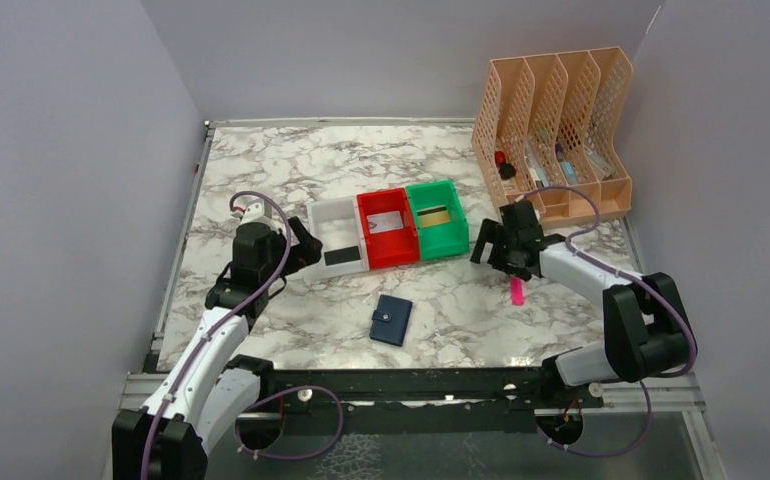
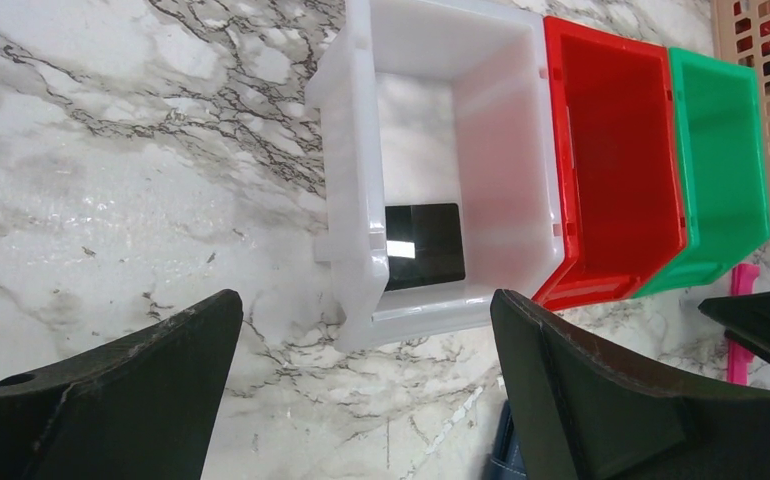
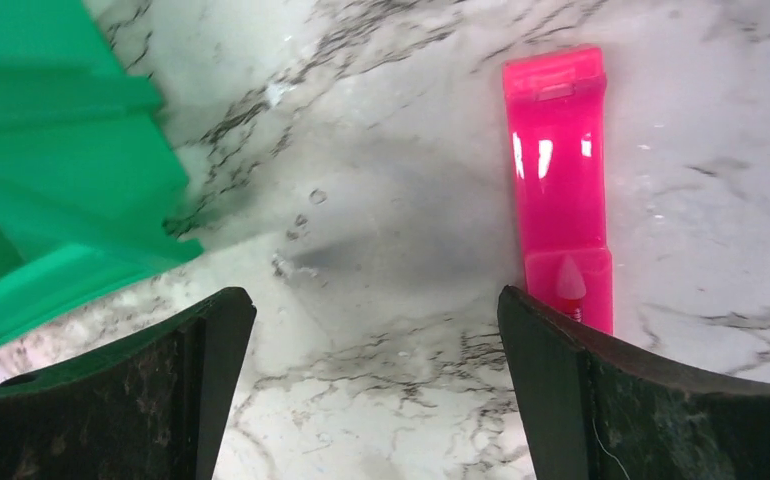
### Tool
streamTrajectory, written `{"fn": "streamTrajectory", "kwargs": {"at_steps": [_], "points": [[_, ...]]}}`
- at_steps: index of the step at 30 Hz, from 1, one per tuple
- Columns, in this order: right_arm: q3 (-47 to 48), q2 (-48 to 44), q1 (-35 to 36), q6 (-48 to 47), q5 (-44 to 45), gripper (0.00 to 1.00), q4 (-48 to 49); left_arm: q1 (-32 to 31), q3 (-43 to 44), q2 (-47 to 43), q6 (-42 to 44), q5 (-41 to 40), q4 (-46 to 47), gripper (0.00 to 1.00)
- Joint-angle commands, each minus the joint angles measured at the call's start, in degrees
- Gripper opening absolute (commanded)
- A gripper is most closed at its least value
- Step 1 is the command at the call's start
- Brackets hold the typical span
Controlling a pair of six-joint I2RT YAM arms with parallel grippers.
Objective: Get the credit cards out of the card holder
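Observation:
The card holder [image 1: 391, 320] lies closed on the marble table, snap tab up; a corner of it shows in the left wrist view [image 2: 506, 452]. A black card [image 1: 339, 256] lies in the white bin [image 1: 323, 218], and it also shows in the left wrist view [image 2: 423, 245]. A silvery-grey card [image 1: 386, 222] lies in the red bin [image 1: 393, 254]. A tan-gold card [image 1: 435, 216] lies in the green bin [image 1: 449, 240]. My left gripper [image 1: 308, 250] [image 2: 366, 400] is open and empty beside the white bin. My right gripper [image 1: 483, 248] [image 3: 371, 400] is open and empty, right of the green bin.
A pink stick [image 1: 516, 291] [image 3: 558, 180] lies on the table by my right gripper. A peach file organizer [image 1: 561, 130] stands at the back right. Grey walls close in the table on three sides.

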Motion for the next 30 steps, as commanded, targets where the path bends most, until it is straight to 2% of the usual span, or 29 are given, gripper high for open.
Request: {"fn": "streamTrajectory", "kwargs": {"at_steps": [1,6,10,12,14,17,19,21,30], "points": [[-1.60,0.03,-2.96,5.28,7.06,0.99,-4.65,-0.21,-0.05,1.85,-0.13,0.94,0.24,0.99],[-0.65,-0.21,-7.16,8.00,9.27,1.00,-7.10,-0.21,-0.02,5.36,0.44,2.04,1.65,0.99],[2.39,-2.10,-7.63,5.91,12.68,1.00,-10.17,-0.21,0.75,9.12,1.04,3.09,2.57,0.99],[3.04,-4.04,-7.57,3.92,10.34,1.00,-9.98,-0.21,0.92,10.80,1.17,3.89,3.76,0.99],[2.70,-6.54,-7.57,-0.61,2.29,0.99,-6.67,-0.21,1.31,12.49,1.55,4.41,4.97,0.99],[0.87,-10.14,-7.57,-5.75,-14.89,0.97,1.03,-0.25,2.41,15.91,2.08,5.04,6.23,0.99],[0.21,-9.92,-7.52,-6.71,-26.70,0.97,5.77,-0.41,3.37,17.83,2.42,6.16,6.60,0.99],[1.01,-7.71,-7.37,-6.75,-34.81,0.97,8.63,-0.62,3.88,19.20,2.60,6.26,6.71,0.99],[13.76,7.33,-5.90,-13.02,-40.50,0.98,6.66,-0.82,2.90,21.32,1.86,7.47,10.26,0.99]]}}
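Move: The pink strip lies against the outer finger of my low right hand, its middle about 5 cm to the right, 1 cm back and 3 cm below. The green bin's middle is some 12 cm left and 8 cm ahead of that hand, and the card holder about 23 cm left and 14 cm back. From my left hand, the white bin is roughly 7 cm ahead, 7 cm right and 10 cm below; the red bin is 9 cm ahead and 18 cm right. My right hand keeps sweeping right, low over the table, its open outer finger pushing the pink strip along for some 6 cm while turning slightly clockwise. It then lifts off the strip and swings about 13 cm back left, 7 cm up and a little forward towards the green bin, turning counter-clockwise and rolling its left side up. My left hand sinks about 6 cm towards the white bin, fingers open and tipping further down. ##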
